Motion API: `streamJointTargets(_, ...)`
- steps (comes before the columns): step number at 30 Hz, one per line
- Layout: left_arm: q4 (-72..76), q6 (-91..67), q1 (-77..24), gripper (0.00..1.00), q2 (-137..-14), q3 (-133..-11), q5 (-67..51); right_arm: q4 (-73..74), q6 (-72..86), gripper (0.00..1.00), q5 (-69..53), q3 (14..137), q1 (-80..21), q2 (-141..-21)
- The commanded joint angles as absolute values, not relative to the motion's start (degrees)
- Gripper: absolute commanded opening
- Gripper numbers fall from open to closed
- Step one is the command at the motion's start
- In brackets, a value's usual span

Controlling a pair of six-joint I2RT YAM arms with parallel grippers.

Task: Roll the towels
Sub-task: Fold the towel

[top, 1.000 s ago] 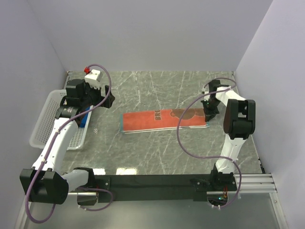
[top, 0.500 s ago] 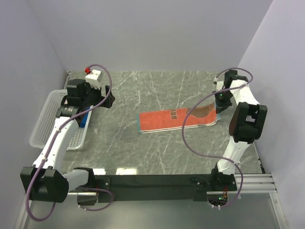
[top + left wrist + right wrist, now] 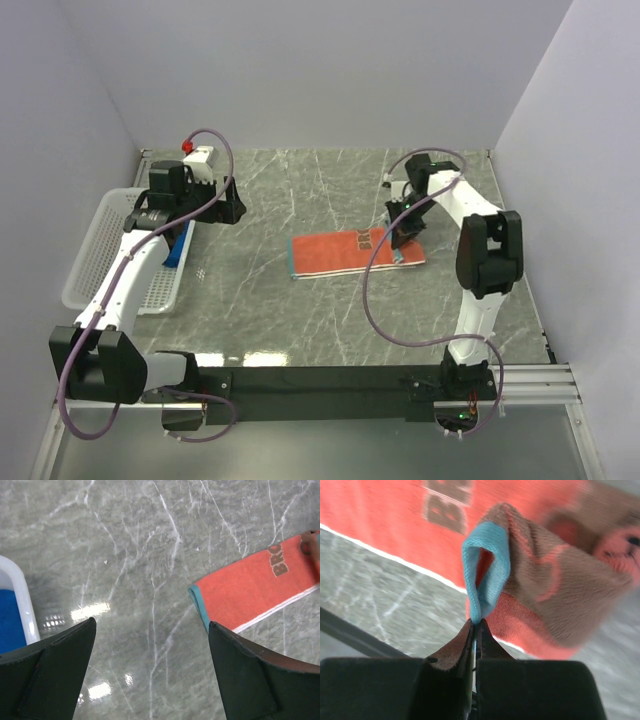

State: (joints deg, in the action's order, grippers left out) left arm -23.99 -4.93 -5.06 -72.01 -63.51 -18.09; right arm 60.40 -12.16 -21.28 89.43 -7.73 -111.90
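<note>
A rust-orange towel (image 3: 335,255) with dark brown print and teal edging lies mid-table. Its right end is lifted and folded back over itself. My right gripper (image 3: 401,240) is shut on that end's teal edge. In the right wrist view the teal edge (image 3: 487,565) loops up out of the closed right gripper (image 3: 476,626), with the brown-printed towel (image 3: 555,590) bunched behind it. My left gripper (image 3: 232,206) hovers open at the far left, clear of the towel. In the left wrist view the left gripper (image 3: 151,625) frames bare table, with the towel's left end (image 3: 245,592) to the right.
A white lattice basket (image 3: 88,262) stands at the table's left edge with a blue towel (image 3: 178,246) inside it. The basket rim (image 3: 22,597) and blue towel (image 3: 9,617) show at the left of the left wrist view. Grey walls enclose the marble table (image 3: 300,310).
My right gripper dragged the towel's right end to the right, then carried it back leftwards over the towel. The towel now sits further right and looks shorter. The left gripper shifted slightly.
</note>
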Motion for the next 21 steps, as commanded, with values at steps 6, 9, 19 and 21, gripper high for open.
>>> streamJointTargets(6, -26.1, -8.5, -4.8, 1.0, -73.0, -65.7, -19.0, 57.3, -8.0, 0.0, -27.3, 91.3, -12.3, -116.8)
streamJointTargets(9, -25.3, -8.7, -4.8, 1.0, -72.4, -65.0, -18.7, 57.0, -7.5, 0.0, -28.4, 92.3, -12.3, -117.8)
streamJointTargets(19, -25.1, -8.4, -4.8, 0.99, -72.5, -64.7, -18.5, 57.1, -6.8, 0.0, -30.5, 96.0, -12.7, -119.5)
streamJointTargets(21, -25.0, -8.4, -4.8, 1.0, -72.7, -64.9, -18.6, 57.5, -6.8, 0.0, -30.8, 96.3, -12.7, -120.8)
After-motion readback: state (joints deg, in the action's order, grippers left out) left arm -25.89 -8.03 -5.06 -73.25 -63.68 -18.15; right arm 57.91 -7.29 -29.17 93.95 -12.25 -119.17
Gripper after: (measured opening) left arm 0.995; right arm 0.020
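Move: My shut right fingers hold the teal hem, some 6 cm above the towel, with that end turned back leftward. The brown emblem patch on the red side, where I take the hem, is about 8 cm to the left and 3 cm ahead. The towel's left hem lies roughly 25 cm left and 1 cm back, the right fold about 7 cm right and 1 cm ahead. From my open left hand the patch is some 28 cm right, 1 cm ahead and 21 cm below. Keeping the teal hem pinched, I carry it with my right hand about 5 cm left over the red side towards the emblem patch, sinking some 3 cm at first. The leftward travel then slows as I ease forward about 2 cm and come up about 1 cm, the wrist rolling some 10 degrees overall. ##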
